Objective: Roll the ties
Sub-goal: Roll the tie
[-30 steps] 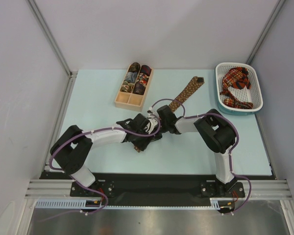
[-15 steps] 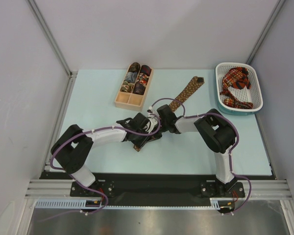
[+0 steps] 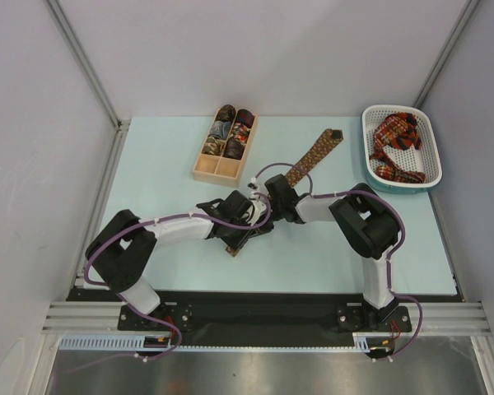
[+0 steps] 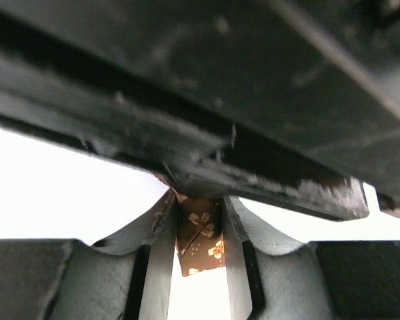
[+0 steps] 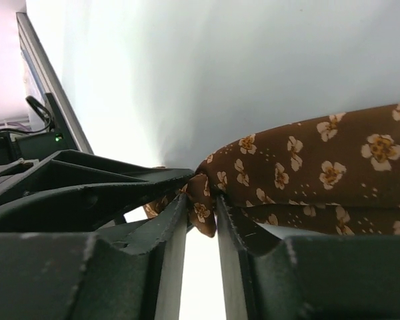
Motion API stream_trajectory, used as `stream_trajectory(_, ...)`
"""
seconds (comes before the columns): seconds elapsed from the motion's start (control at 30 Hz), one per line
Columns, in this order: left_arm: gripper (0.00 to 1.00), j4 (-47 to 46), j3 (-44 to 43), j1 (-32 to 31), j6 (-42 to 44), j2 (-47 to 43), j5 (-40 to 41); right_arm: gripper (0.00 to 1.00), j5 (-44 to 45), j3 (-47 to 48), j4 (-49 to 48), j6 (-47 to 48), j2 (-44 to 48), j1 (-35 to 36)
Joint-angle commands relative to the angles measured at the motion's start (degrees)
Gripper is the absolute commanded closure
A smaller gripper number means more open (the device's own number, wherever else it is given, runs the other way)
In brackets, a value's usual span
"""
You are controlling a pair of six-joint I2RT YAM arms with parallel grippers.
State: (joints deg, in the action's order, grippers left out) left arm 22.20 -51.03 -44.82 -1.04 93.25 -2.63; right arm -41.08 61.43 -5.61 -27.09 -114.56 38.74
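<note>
A brown tie [image 3: 313, 156] with small gold flowers lies slanting across the table's middle, its upper end toward the far right. Both grippers meet at its lower part. My left gripper [image 3: 249, 230] is shut on the brown tie [image 4: 201, 243]; in the left wrist view the fabric fills the gap between the fingers of that gripper [image 4: 200, 213]. My right gripper [image 3: 272, 204] faces it. In the right wrist view a fold of the tie [image 5: 320, 167] sits pinched between the narrow-set jaws of the right gripper [image 5: 202, 200]. The tie's lower end is mostly hidden under the grippers.
A light wooden divided box [image 3: 206, 174] holding several rolled ties [image 3: 230, 132] stands at the back, left of centre. A white perforated basket [image 3: 369, 140] with a red plaid tie [image 3: 395, 144] sits at the back right. Grey walls close in the table's sides.
In the top view both grippers stay together on the tie's lower part. The right arm's elbow has shifted slightly to the right.
</note>
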Motion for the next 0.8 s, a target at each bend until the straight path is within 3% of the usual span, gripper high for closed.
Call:
stream_trajectory(0.0,0.64,1.8,-0.6,-0.8,-0.7,0.6,-2.8,0.71,3.6,0.7,1.2,2.7,2.4,-0.9)
stream_trajectory(0.07,0.64,1.9,-0.5,-0.8,-0.7,0.4,-2.2,0.73,3.4,0.8,1.2,2.7,2.2,-0.8)
stream_trajectory(0.2,0.58,1.6,-0.7,-0.7,-0.6,-0.3,-1.7,0.85,3.1,1.1,1.3,2.7,1.6,-0.4)
stream_trajectory(0.3,0.47,1.4,-1.3,-0.6,-0.7,-1.0,-0.8,0.9,2.8,1.4,1.4,2.7,1.3,-0.3)
stream_trajectory(0.5,0.28,0.9,-2.3,-0.1,-0.9,-3.3,0.5,0.92,2.2,1.4,1.2,2.7,1.4,-0.2)
stream_trajectory(0.77,0.21,-2.0,-1.8,1.0,-0.6,-3.9,2.1,0.93,1.4,1.3,0.5,2.7,1.6,0.1)
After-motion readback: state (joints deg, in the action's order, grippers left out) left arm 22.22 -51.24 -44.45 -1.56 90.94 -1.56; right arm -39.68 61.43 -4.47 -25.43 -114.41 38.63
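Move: The left hand is already around the tie's folded end, whose middle lies about 1 cm back and 1 cm below it. The fold to be pinched sits right at the right hand's partly open fingertips, roughly 1 cm below them. The wooden tray is some 25 cm ahead of the right hand and 9 cm to its left; the tie's far end lies about 28 cm ahead and 24 cm to its right. Right fingers shut on the tie's fold, holding nearly still, while the left's open wide and rise about 1.5 cm. ##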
